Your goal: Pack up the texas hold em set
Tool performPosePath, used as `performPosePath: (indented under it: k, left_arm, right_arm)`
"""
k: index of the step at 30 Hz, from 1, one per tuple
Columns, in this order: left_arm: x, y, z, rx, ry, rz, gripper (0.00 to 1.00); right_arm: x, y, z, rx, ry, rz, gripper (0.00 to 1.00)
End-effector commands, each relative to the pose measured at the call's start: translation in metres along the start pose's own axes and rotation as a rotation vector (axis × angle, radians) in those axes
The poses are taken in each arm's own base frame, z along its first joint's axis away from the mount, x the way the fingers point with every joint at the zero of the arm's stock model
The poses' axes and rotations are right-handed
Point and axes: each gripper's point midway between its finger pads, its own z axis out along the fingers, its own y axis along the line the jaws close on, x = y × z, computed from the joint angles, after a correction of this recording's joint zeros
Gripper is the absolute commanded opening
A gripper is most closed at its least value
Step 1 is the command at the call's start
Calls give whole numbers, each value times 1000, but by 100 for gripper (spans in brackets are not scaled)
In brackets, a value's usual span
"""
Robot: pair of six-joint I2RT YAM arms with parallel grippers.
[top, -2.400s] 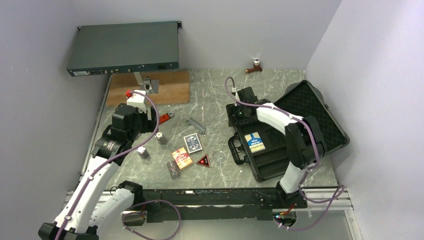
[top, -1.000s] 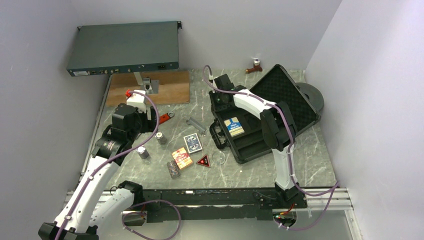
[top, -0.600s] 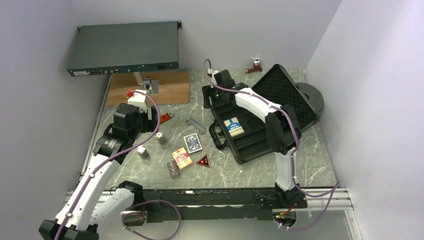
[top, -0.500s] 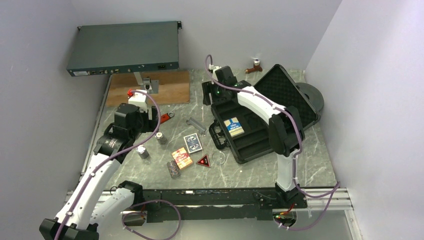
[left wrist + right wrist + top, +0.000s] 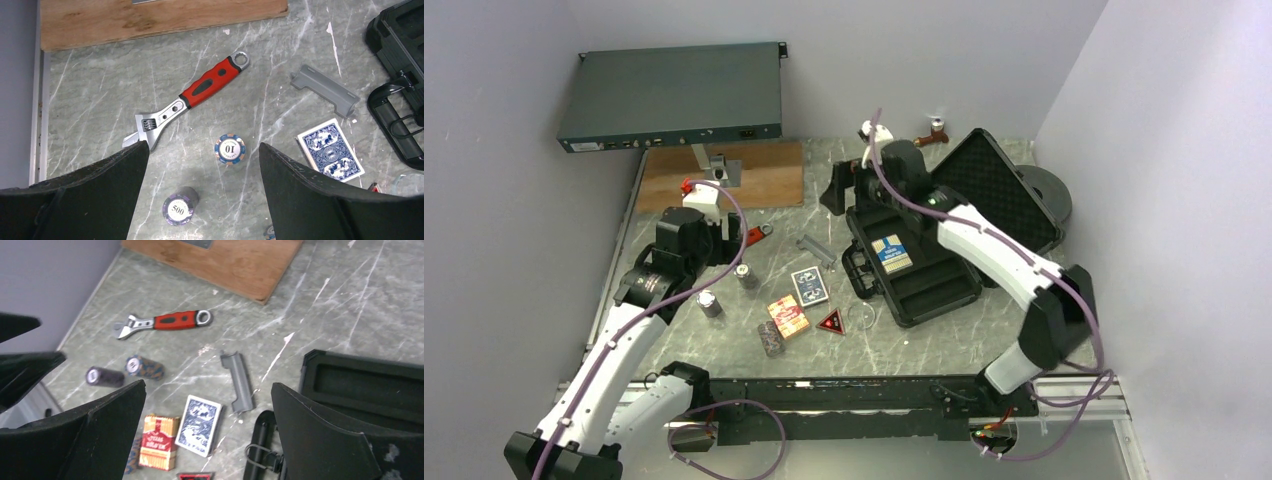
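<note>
The black case [image 5: 944,290] lies open right of centre, lid [image 5: 999,195] leaning back, with a blue-and-white card box [image 5: 891,250] in its tray. On the table lie a blue card deck [image 5: 810,285], a red card box [image 5: 787,315], a red triangular button [image 5: 830,321], a clear disc [image 5: 862,317] and three chip stacks [image 5: 745,275] [image 5: 709,304] [image 5: 770,338]. My left gripper [image 5: 724,248] is open and empty above the "10" stack [image 5: 230,149] and "500" stack [image 5: 180,210]. My right gripper [image 5: 844,190] is open and empty, raised off the case's far-left corner [image 5: 365,385].
A red-handled wrench [image 5: 759,233] and a grey bracket [image 5: 816,250] lie among the set pieces. A wooden board [image 5: 724,175] and a rack unit [image 5: 674,95] stand at the back left. A small red-and-white object [image 5: 932,133] and a grey disc [image 5: 1049,190] sit behind the case.
The right gripper dragged and turned the case leftward, then let go and rose off its far-left corner. The left arm has barely moved.
</note>
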Motion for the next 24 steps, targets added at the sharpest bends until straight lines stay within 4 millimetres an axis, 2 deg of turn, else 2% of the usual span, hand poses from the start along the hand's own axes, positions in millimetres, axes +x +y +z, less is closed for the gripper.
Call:
performPosePath:
  k: [1, 5, 9, 14, 17, 24]
  left_arm:
    - [-20, 5, -7, -23, -56, 1, 87]
    - [-20, 6, -7, -27, -59, 0, 87]
    - [-20, 3, -7, -15, -54, 0, 87]
    - [-20, 2, -8, -9, -56, -2, 87]
    - [-22, 5, -10, -19, -68, -4, 87]
    - [-25, 7, -13, -28, -77, -6, 87]
  right_arm:
    - [-15, 12, -19, -109, -161, 88, 100]
    - [5, -1, -15, -58, -84, 118, 100]
    - [29, -2, -11, 41, -25, 69, 100]
    - [71, 16, -3, 75, 93, 13, 100]
    - [89, 27, 3, 52, 133, -33, 100]
    - [109, 51, 10, 23, 157, -182, 100]
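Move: The blue card deck lies about 12 cm back and 9 cm left of the right hand, some 23 cm below. On the table too, the grey bracket stands roughly 3 cm back and 7 cm left of that hand. The red card box is about 7 cm back and 5 cm left of the deck, and the case handle about 3 cm farther out and 13 cm right of the deck. From the left hand, the deck is roughly 15 cm right, 4 cm back and 20 cm below. Back and down together, about 8 cm each, the right hand comes away from the case's far left corner towards the blue card deck. It drifts barely right at first, then swings some 5 cm left. The wrist first rolls slightly one way, then back the other by about 15 degrees, left side dipping, while the fingers stay wide open in free air. ##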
